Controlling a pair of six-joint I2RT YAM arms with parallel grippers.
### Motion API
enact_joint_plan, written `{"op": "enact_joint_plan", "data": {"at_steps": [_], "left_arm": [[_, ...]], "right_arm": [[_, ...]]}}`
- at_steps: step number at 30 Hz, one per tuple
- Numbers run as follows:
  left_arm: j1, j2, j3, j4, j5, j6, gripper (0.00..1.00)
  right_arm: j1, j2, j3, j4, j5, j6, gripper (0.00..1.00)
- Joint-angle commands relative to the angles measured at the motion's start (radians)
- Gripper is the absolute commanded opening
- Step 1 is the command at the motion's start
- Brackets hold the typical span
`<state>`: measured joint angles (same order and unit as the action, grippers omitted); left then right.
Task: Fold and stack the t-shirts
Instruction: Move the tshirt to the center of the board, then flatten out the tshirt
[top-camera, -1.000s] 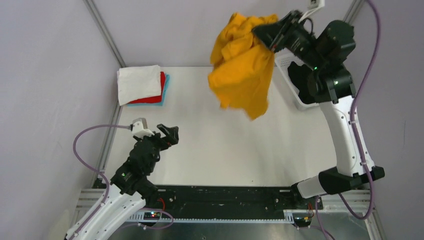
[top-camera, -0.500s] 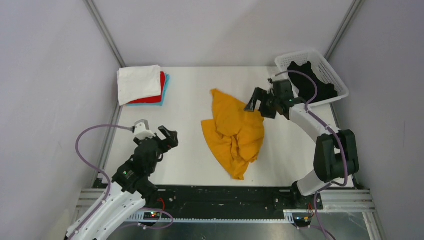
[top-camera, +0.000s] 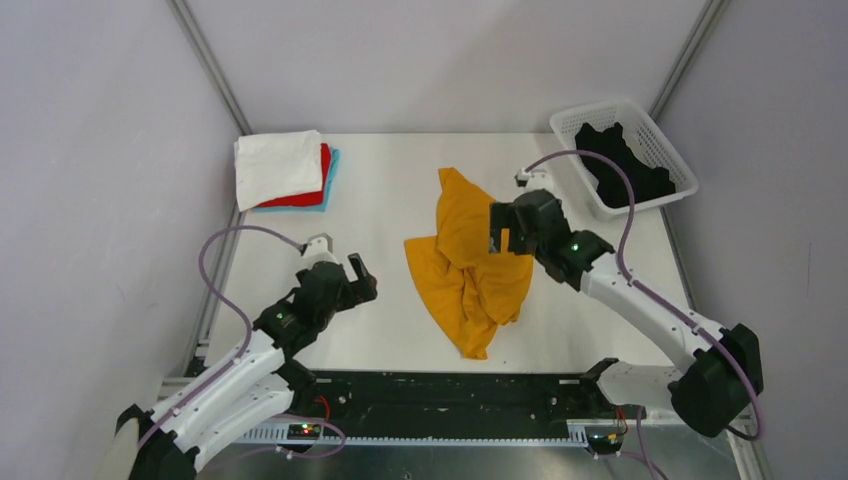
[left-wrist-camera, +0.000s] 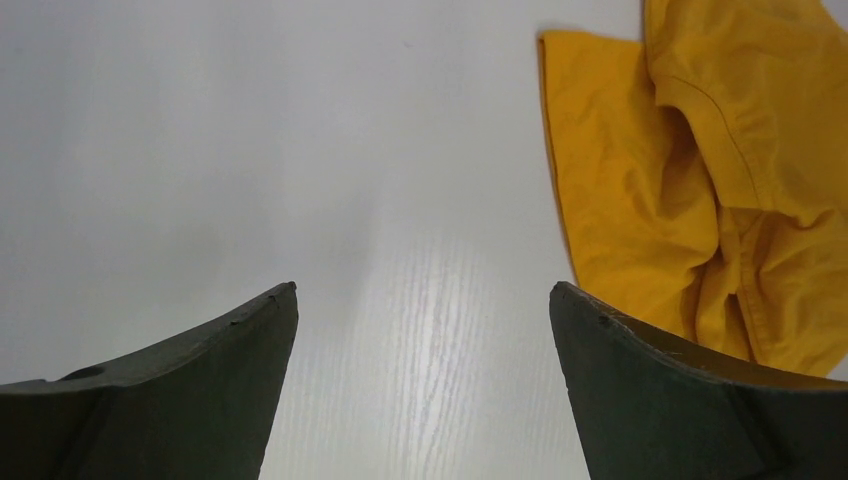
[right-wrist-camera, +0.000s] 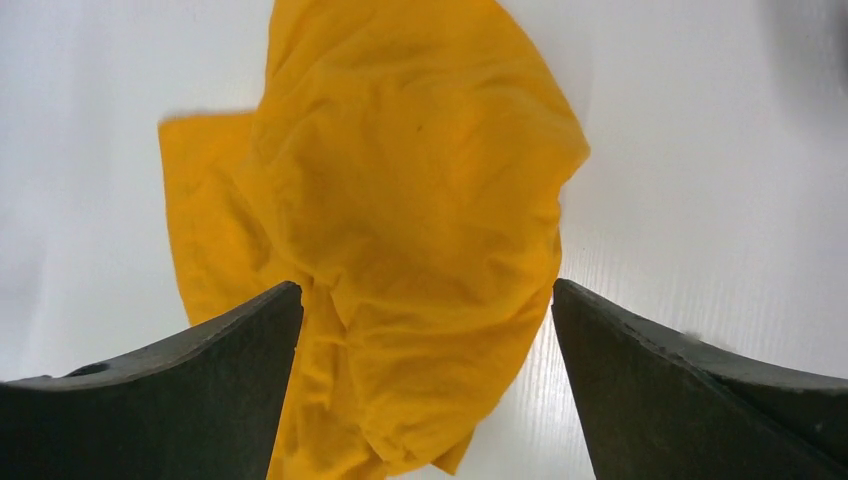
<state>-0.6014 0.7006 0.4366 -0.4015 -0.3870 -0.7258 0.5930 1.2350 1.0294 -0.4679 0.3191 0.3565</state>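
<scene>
The mustard-yellow t-shirt (top-camera: 468, 258) lies crumpled in the middle of the table; it also shows in the right wrist view (right-wrist-camera: 400, 230) and at the right of the left wrist view (left-wrist-camera: 700, 200). My right gripper (top-camera: 503, 230) hovers open over its right side, jaws wide with cloth beneath them (right-wrist-camera: 425, 300). My left gripper (top-camera: 356, 272) is open and empty over bare table to the shirt's left (left-wrist-camera: 423, 300). A black t-shirt (top-camera: 625, 165) lies in the white basket. Folded white (top-camera: 277, 165), red (top-camera: 322, 180) and light-blue (top-camera: 333, 170) t-shirts are stacked at the back left.
The white lattice basket (top-camera: 575, 125) stands at the back right corner. Metal frame posts rise at both back corners. The table (top-camera: 400, 170) is white.
One second ago my right gripper held the yellow shirt high in the air. It dropped it onto the table, let go, and has moved over the shirt's right side. My left arm has moved forward.
</scene>
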Motion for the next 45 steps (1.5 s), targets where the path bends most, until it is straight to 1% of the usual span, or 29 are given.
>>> {"op": "enact_joint_plan", "data": {"at_steps": [1,3,4,5,7,9,10,13,15,16,17,18,19,20,21,22,24,28,30,31,32,33,34,35,36,38,40,41,45], "left_arm": [[0.006,0.077,0.063,0.101,0.094,-0.006,1.0],[0.006,0.11,0.072,0.114,0.109,-0.009,1.0],[0.005,0.116,0.075,0.118,0.118,-0.008,1.0],[0.006,0.126,0.075,0.118,0.119,-0.008,1.0],[0.006,0.131,0.069,0.121,0.116,-0.01,1.0],[0.006,0.133,0.061,0.123,0.11,-0.012,1.0],[0.008,0.134,0.058,0.123,0.109,-0.013,1.0],[0.01,0.142,0.055,0.124,0.102,-0.015,1.0],[0.011,0.148,0.058,0.124,0.1,-0.014,1.0],[0.013,0.153,0.057,0.124,0.098,-0.015,1.0],[0.013,0.156,0.059,0.124,0.092,-0.015,1.0],[0.013,0.164,0.061,0.125,0.091,-0.014,1.0],[0.014,0.168,0.065,0.126,0.089,-0.013,1.0],[0.014,0.18,0.069,0.126,0.089,-0.011,1.0],[0.015,0.189,0.077,0.128,0.089,-0.011,1.0],[0.015,0.206,0.086,0.132,0.089,-0.009,1.0],[0.015,0.235,0.098,0.139,0.092,-0.008,1.0],[0.014,0.319,0.144,0.167,0.123,0.004,1.0],[0.015,0.377,0.178,0.183,0.156,0.011,1.0],[0.013,0.422,0.202,0.189,0.174,0.015,1.0],[0.013,0.445,0.216,0.199,0.216,0.024,1.0],[0.007,0.487,0.24,0.204,0.235,0.028,1.0],[-0.009,0.509,0.259,0.218,0.27,0.035,1.0],[-0.022,0.549,0.27,0.225,0.294,0.044,1.0],[-0.052,0.568,0.292,0.234,0.302,0.051,1.0],[-0.106,0.627,0.328,0.237,0.321,0.066,1.0],[-0.16,0.701,0.357,0.237,0.362,0.07,1.0],[-0.18,0.716,0.366,0.237,0.389,0.076,1.0],[-0.323,0.78,0.417,0.236,0.458,0.101,1.0]], "right_arm": [[0.101,-0.023,-0.102,0.102,-0.032,-0.146,0.99],[0.157,0.03,-0.104,0.153,-0.081,-0.306,0.99],[0.183,0.081,-0.1,0.163,-0.078,-0.329,1.0],[0.192,0.109,-0.084,0.162,-0.06,-0.395,0.99],[0.205,0.194,-0.052,0.137,-0.029,-0.451,0.99],[0.206,0.276,-0.006,0.098,0.029,-0.445,0.98],[0.204,0.321,0.024,0.085,0.054,-0.442,0.94],[0.198,0.394,0.051,0.071,0.081,-0.434,0.89],[0.19,0.45,0.06,0.087,0.095,-0.423,0.8],[0.187,0.457,0.069,0.092,0.106,-0.41,0.72],[0.184,0.461,0.072,0.103,0.108,-0.405,0.67],[0.184,0.457,0.075,0.112,0.118,-0.393,0.57],[0.184,0.439,0.075,0.128,0.123,-0.387,0.51],[0.183,0.426,0.074,0.136,0.134,-0.373,0.32],[0.182,0.393,0.075,0.153,0.16,-0.366,0.23],[0.182,0.377,0.074,0.159,0.173,-0.347,0.1],[0.175,0.326,0.074,0.159,0.209,-0.311,0.04],[0.147,0.227,0.06,0.11,0.201,-0.239,0.04],[0.097,0.176,0.045,0.084,0.165,-0.184,0.05],[0.077,0.141,0.03,0.077,0.117,-0.136,0.05],[0.03,0.101,0.018,0.072,0.088,-0.11,0.05],[0.004,0.081,-0.015,0.075,0.012,-0.067,0.06],[-0.057,0.037,-0.036,0.091,-0.032,-0.046,0.06],[-0.086,0.016,-0.076,0.099,-0.137,-0.006,0.06],[-0.151,-0.019,-0.098,0.116,-0.24,0.012,0.06],[-0.237,-0.062,-0.157,0.14,-0.366,0.057,0.06],[-0.294,-0.092,-0.202,0.149,-0.414,0.083,0.06],[-0.306,-0.1,-0.222,0.147,-0.419,0.088,0.06],[-0.346,-0.117,-0.237,0.134,-0.428,0.086,0.06]]}}
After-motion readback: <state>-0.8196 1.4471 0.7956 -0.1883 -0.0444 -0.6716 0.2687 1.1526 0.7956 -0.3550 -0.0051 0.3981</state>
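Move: The orange t-shirt lies rumpled on the board, its middle about 6 cm to the right hand's left, roughly level with it fore and aft and some 14 cm below. The white basket is about 25 cm to that hand's right and 20 cm farther out. From the left hand, the shirt's middle is some 20 cm right, 4 cm ahead and 6 cm below; the folded stack is about 15 cm left and 25 cm ahead. Down some 13 cm and to the left goes the open right hand, dipping back briefly and rolling about 30 degrees, to close on the t-shirt. Pinching it, the hand lifts, then carries it about 11 cm right, sinking again at the end. The left hand, still open, eases right, pauses, then sweeps over the shirt's left edge, turning clockwise. ##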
